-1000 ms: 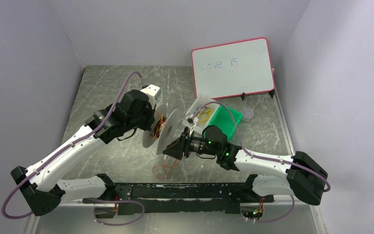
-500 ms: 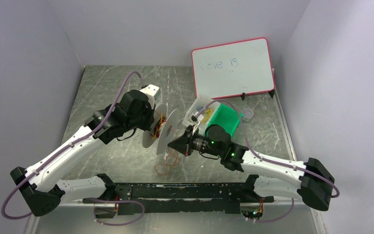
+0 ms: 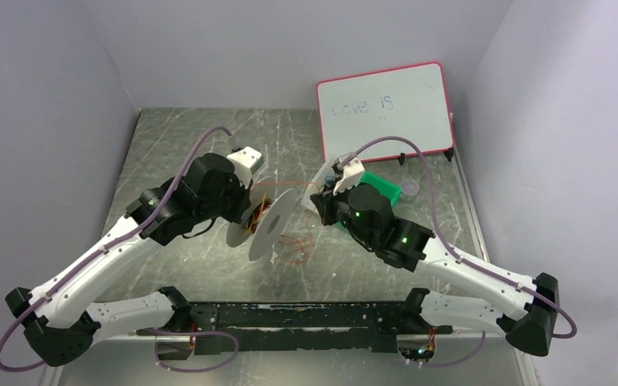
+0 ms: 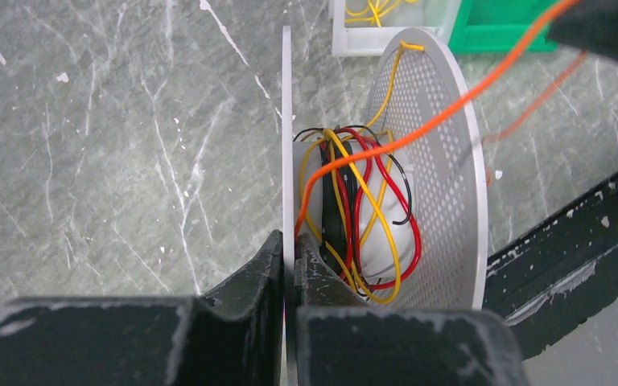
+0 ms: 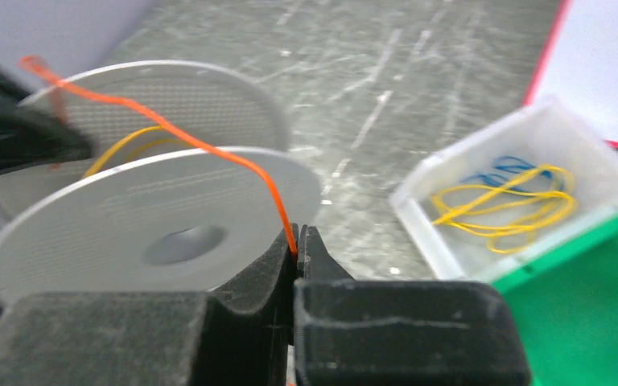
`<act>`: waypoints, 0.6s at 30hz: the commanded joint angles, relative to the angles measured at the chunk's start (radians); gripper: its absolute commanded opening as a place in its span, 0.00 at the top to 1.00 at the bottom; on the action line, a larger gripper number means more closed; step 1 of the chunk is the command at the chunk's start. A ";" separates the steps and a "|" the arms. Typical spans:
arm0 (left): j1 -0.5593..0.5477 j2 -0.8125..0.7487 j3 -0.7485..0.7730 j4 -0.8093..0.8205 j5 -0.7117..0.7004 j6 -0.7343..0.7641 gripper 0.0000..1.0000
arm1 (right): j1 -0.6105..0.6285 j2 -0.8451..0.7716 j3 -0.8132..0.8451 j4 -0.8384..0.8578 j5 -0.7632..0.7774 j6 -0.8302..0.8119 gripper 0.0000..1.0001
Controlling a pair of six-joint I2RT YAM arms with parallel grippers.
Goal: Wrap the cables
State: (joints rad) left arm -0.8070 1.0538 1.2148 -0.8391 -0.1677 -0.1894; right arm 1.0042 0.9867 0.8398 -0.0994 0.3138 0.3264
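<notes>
A white spool (image 3: 269,225) with two perforated discs is held off the table, tilted. My left gripper (image 4: 290,241) is shut on the rim of its left disc (image 4: 286,121). Red, yellow and black wires (image 4: 370,209) are wound loosely on the core. The thin orange cable (image 4: 451,104) runs from the core over the right disc (image 4: 442,177) to my right gripper (image 5: 298,237), which is shut on it just right of the spool (image 5: 129,209). In the right wrist view the orange cable (image 5: 209,149) arcs over the disc. Slack cable (image 3: 294,245) lies looped on the table below.
A clear box (image 5: 523,193) of yellow and blue wire loops sits beside a green bin (image 3: 382,193) behind my right gripper (image 3: 319,199). A red-framed whiteboard (image 3: 386,112) leans at the back right. A black rail (image 3: 306,318) crosses the near edge.
My right gripper has closed on the orange cable and swung from in front of the spool up to its back right. The slack loop slid away from the rail. The left arm shifted the spool slightly.
</notes>
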 commanded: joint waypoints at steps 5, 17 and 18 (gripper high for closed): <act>-0.005 -0.079 0.022 0.017 0.168 0.078 0.93 | -0.070 0.058 0.061 -0.152 0.195 -0.105 1.00; -0.006 -0.141 0.061 0.054 0.355 0.088 0.93 | -0.178 0.031 -0.067 -0.041 -0.047 -0.098 1.00; -0.005 -0.142 0.066 0.062 0.355 0.084 0.93 | -0.180 0.024 -0.097 -0.019 -0.069 -0.093 1.00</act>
State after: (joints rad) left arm -0.8085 0.9421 1.2171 -0.8574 0.1196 -0.1028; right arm 0.8452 1.0443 0.8135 -0.1829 0.3416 0.2272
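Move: The right hand pinches the orange cable; the spool's hub lies about 16 cm to its left, 3 cm back and 7 cm lower. The white box is about 6 cm ahead of that hand, 3 cm right and 19 cm below; the green lid is 17 cm right, 2 cm ahead and 20 cm below. The left hand grips the spool's near-side flange, with the hub some 5 cm right, 1 cm ahead and 7 cm below. Right pulls its pinched cable right, down and forward 8 cm; left draws spool back and up, turning clockwise. ##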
